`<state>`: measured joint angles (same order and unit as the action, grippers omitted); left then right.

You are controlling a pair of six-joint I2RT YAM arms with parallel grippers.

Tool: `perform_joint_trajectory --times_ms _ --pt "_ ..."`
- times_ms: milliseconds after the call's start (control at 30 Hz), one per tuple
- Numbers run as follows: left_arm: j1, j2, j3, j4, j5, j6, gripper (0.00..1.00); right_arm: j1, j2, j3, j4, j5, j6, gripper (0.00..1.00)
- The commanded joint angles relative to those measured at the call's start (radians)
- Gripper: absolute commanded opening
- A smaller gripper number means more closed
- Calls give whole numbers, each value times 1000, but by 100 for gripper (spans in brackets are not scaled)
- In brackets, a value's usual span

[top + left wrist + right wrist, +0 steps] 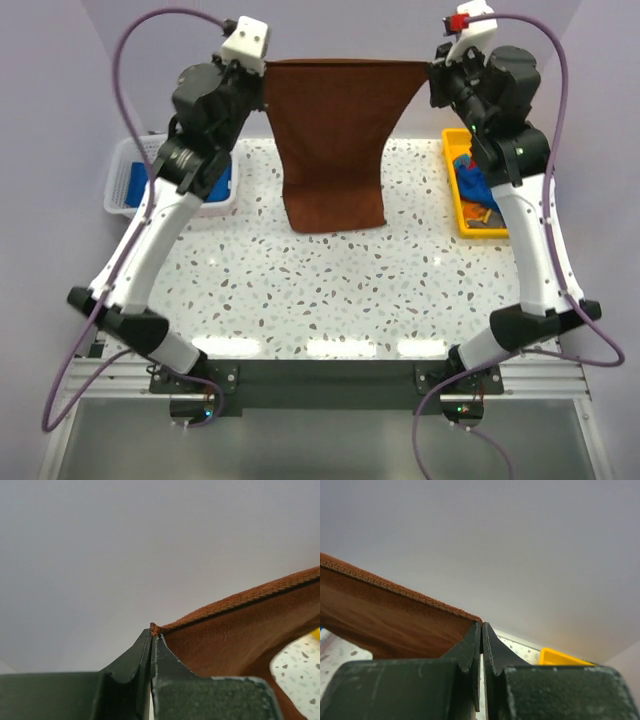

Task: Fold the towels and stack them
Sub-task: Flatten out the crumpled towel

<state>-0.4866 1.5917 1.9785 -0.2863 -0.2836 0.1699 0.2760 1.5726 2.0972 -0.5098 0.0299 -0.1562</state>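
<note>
A rust-brown towel (335, 140) hangs spread in the air over the far half of the table, its lower edge resting on the tabletop. My left gripper (266, 68) is shut on its top left corner, and the pinched corner (154, 628) pokes out between the fingertips. My right gripper (433, 68) is shut on the top right corner, where the towel's hem (400, 591) runs into the jaws. More towels, blue and orange (472, 182), lie bunched in the yellow tray. A blue towel (215, 188) lies in the white basket.
The white lattice basket (125, 185) stands at the far left of the speckled table (330, 290). The yellow tray (462, 215) stands at the far right. Pale walls close in the back and sides.
</note>
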Motion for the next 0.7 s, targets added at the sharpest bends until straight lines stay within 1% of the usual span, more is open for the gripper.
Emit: perform_joint_trajectory --times_ms 0,67,167,267,333,433,467,600,667 --pt "42 -177 -145 122 -62 17 0 -35 -155 -86 73 76 -23 0" --pt "42 -243 -246 136 -49 10 0 -35 -192 -176 80 70 -22 0" --pt "40 -326 -312 119 -40 -7 0 -35 -276 -248 73 50 -17 0" --pt "40 -407 -308 76 -11 -24 0 -37 -370 -281 70 35 -19 0" --pt "40 -456 -279 30 40 -38 0 -38 -404 -266 50 18 -22 0" --pt "40 -493 -175 -40 124 -58 0 -37 -453 -182 24 -11 -25 0" --pt "40 -495 -115 -57 161 -67 0 -37 -470 -163 21 -12 -26 0" --pt "40 -493 32 -106 236 -70 0 -37 -470 -54 17 -18 -29 0" --pt "40 -475 106 -125 248 -69 0 -37 -459 1 28 -24 -25 0"
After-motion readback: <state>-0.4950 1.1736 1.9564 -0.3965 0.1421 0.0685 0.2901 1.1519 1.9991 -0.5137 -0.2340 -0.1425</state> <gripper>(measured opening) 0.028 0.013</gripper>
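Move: Pinched in the two closed grippers, the brown towel's far edge is stretched between them. The middle of its loose lower end lies about 17 cm back, 15 cm right and 33 cm below the left hand; from the right hand, about 17 cm back, 17 cm left and equally low. The white basket sits roughly 28 cm left and 7 cm back of the left hand, the yellow box some 24 cm right and 8 cm back of the right hand, both around 29 cm below. Sweeping back together towards the bases, both hands draw the stretched towel edge about 19 cm, nearly level for the first half, then climbing steeply to finish some 11 cm higher. The fingers tip up by roughly 15 degrees and toe in towards each other, the left more than the right, while both keep their pinch on the corners. ##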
